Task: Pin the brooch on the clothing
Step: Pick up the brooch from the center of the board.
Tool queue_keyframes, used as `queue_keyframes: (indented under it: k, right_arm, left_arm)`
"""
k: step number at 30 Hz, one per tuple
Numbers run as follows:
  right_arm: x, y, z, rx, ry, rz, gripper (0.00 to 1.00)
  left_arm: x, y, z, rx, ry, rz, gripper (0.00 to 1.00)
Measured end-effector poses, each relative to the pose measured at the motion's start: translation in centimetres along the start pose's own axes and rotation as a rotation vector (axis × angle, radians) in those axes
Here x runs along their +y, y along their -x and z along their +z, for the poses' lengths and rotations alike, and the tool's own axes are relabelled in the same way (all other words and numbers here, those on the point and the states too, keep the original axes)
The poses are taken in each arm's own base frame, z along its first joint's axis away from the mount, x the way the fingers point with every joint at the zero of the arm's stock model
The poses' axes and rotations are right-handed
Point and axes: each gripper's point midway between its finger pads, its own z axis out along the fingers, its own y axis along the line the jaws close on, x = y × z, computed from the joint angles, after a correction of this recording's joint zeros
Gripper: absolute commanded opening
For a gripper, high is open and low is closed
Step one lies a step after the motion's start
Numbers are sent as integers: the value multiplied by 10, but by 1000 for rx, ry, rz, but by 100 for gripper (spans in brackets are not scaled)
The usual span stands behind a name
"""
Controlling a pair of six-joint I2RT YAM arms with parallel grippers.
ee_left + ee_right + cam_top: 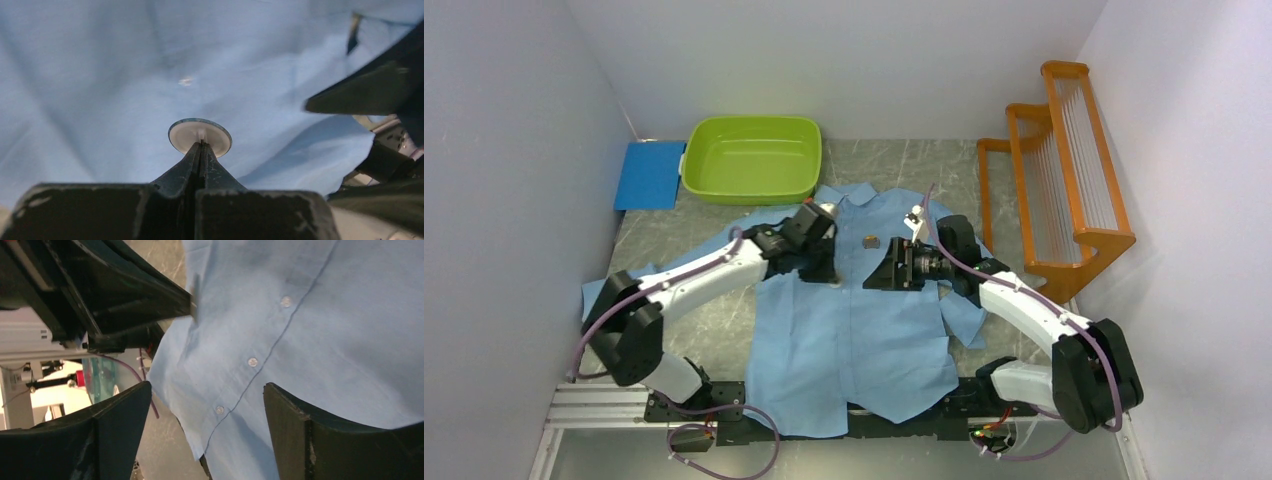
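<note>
The clothing (pixel 854 330), a light blue button-up shirt, lies flat on the table with its collar toward the far side. My left gripper (pixel 201 145) is shut on the back of the brooch (pixel 200 135), a white round disc with a bluish rim that faces the cloth. In the top view this gripper (pixel 832 278) points down at the shirt's chest, left of the button line. My right gripper (pixel 207 405) stands open over the shirt's buttoned edge (pixel 252 361), with nothing between its fingers. It reaches in from the right (pixel 879 270), close to the left gripper.
A small dark round piece (pixel 871 241) lies on the shirt below the collar. A green tub (pixel 752 158) and a blue pad (pixel 650 174) sit at the back left. An orange wooden rack (pixel 1064 170) stands at the right.
</note>
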Motion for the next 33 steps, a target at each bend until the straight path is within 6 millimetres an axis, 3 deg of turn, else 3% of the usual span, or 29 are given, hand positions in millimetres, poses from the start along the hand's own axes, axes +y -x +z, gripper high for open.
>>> queue_keyframes:
  k: [3, 7, 15, 26, 31, 33]
  right_arm:
    - [10, -8, 9, 19, 42, -5, 70]
    - [11, -12, 17, 26, 61, 15, 53]
    - [7, -12, 21, 24, 50, 31, 41]
    - [-1, -11, 23, 16, 19, 16, 0]
    - [-2, -12, 23, 22, 14, 3, 0]
    - [-2, -12, 22, 20, 9, -1, 0]
  left_arm:
    - [-39, -5, 13, 23, -40, 78, 3]
    - [-65, -15, 23, 44, -71, 130, 3]
    - [-72, -20, 26, 40, -90, 139, 3]
    - [-70, -22, 18, 13, -123, 137, 3]
    - [-70, -23, 19, 3, -137, 129, 4]
    - [-71, -23, 19, 2, -141, 121, 14]
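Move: The brooch, a pale disc, already sits upright in the left fingertips; the open right fingers it is taken to lie roughly 9 cm to the left hand's right, 2 cm back and 2 cm higher. From the right hand the brooch is thus about 9 cm left, 2 cm ahead and 2 cm below. The brown badge on the shirt lies some 17 cm straight ahead of the right hand and 13 cm below; the button strip passes under, about 5 cm to its left. Keeping its pinch on the brooch, the left hand swings it about 7 cm to the right and a little back, turning some 10 degrees clockwise, and then all but stands still between the right hand's open fingers. The right hand comes to meet it, about 2 cm left and then nearly 2 cm down, and shuts its almost fully open fingers until their tips pinch the disc's edge beside the left tips. ##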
